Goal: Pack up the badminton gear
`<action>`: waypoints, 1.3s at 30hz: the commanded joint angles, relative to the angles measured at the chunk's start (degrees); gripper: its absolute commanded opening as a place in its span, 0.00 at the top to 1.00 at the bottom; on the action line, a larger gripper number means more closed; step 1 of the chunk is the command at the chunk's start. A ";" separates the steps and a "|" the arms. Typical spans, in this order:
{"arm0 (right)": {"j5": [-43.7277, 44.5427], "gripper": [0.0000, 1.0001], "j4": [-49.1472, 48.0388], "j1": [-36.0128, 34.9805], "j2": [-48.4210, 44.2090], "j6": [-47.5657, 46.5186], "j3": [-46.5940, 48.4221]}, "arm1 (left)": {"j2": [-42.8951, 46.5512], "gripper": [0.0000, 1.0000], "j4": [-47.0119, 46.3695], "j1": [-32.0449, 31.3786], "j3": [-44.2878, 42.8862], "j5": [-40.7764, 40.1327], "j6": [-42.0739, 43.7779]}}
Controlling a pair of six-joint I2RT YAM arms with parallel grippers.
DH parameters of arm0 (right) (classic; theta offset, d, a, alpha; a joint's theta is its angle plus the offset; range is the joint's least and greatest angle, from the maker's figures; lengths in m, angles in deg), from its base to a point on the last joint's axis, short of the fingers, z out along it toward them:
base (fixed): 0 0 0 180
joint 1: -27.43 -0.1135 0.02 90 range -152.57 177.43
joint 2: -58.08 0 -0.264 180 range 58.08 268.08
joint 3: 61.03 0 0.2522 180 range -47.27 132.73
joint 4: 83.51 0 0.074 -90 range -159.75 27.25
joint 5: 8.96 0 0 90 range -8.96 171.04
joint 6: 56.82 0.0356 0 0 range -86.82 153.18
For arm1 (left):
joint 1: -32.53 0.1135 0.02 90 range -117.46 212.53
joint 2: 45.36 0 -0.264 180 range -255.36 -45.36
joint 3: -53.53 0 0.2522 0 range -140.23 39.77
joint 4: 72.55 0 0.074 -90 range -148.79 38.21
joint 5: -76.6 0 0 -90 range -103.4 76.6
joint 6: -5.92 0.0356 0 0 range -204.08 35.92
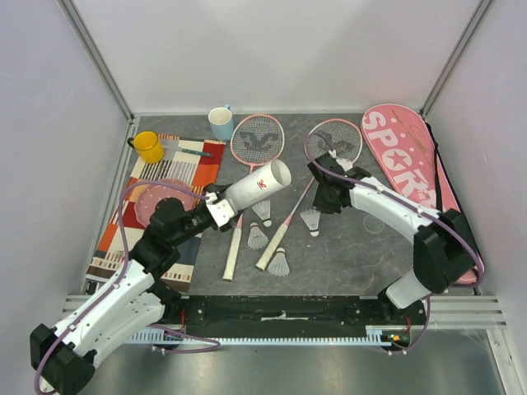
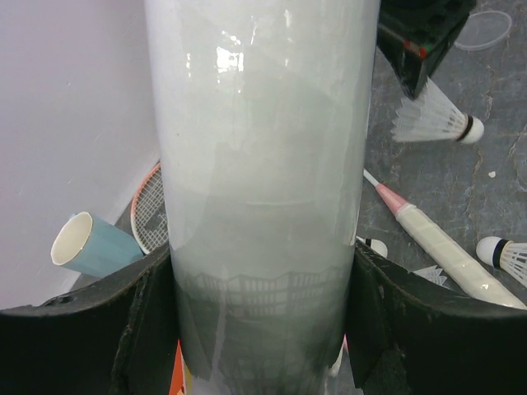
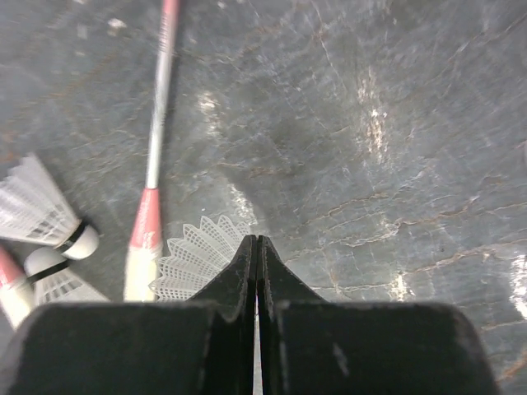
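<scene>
My left gripper [image 1: 221, 210] is clamped around the lower end of the long white tube [image 1: 259, 185], with a finger [image 2: 99, 329] on each side. The tube is tilted, its open mouth up and to the right. My right gripper [image 3: 257, 240] has its jaws pressed together at the skirt rim of a white shuttlecock [image 3: 198, 255], which sits right of the tube's mouth [image 1: 310, 220]. Three more shuttlecocks [image 1: 258, 238] lie among the handles of two pink-framed rackets [image 1: 257, 140] [image 1: 336, 140]. The pink SPORT bag [image 1: 412, 164] lies at the right.
A blue mug [image 1: 221, 123] and a yellow mug [image 1: 148, 146] stand at the back left. The striped mat [image 1: 177, 177] with a pink plate [image 1: 152, 202] lies on the left. A clear round lid [image 2: 484, 29] rests on the table near my right arm.
</scene>
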 commanded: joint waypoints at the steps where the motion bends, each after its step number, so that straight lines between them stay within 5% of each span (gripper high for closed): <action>1: 4.88 1.00 0.08 -0.08 -8.50 -7.52 4.63 | -0.24 0.60 -3.95 -0.14 -1.47 1.56 -1.40; 6: 5.78 1.00 -4.75 1.24 -22.29 -20.69 7.70 | -1.21 0.60 -5.00 -0.14 -1.03 3.05 -2.63; 11: -3.45 1.00 -9.50 4.93 -32.67 -20.99 14.01 | -2.88 0.60 -6.23 -0.14 -1.65 6.83 -6.32; 21: -26.29 1.00 -24.33 4.76 -29.52 -7.90 16.60 | -3.06 0.60 -7.73 -0.14 -1.64 7.54 -7.91; 28: -30.09 1.00 -33.32 3.36 -29.53 -1.48 9.73 | -2.88 0.60 -8.61 -0.14 -1.47 8.24 -8.44; 39: -26.57 1.00 -27.52 2.91 -31.89 -5.25 13.87 | -2.18 0.60 -8.78 -0.14 -1.29 7.54 -8.26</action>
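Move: The shuttlecock is already pinched in the shut right fingers; the mouth of the tube lies about 14 cm to their left, roughly level fore and aft, and some 22 cm higher. On the table are a loose shuttlecock 4 cm ahead and 18 cm left of the right hand, and the near racket handle 9 cm back and 15 cm left. From the left hand, still round the tube, the mouth is about 7 cm ahead, 15 cm right and 8 cm up. Lift the right gripper fast, some 35 cm, keeping the shuttlecock pinched, and swing it about 6 cm left to end above and to the right of the tube's mouth, turning the fingers some 70 degrees from steeply down to level, pointing forward-left. Top out slightly high, sink a few centimetres, then ease up again. Keep the left grip on the tube, shifting it about 2 cm right with a small clockwise turn. ##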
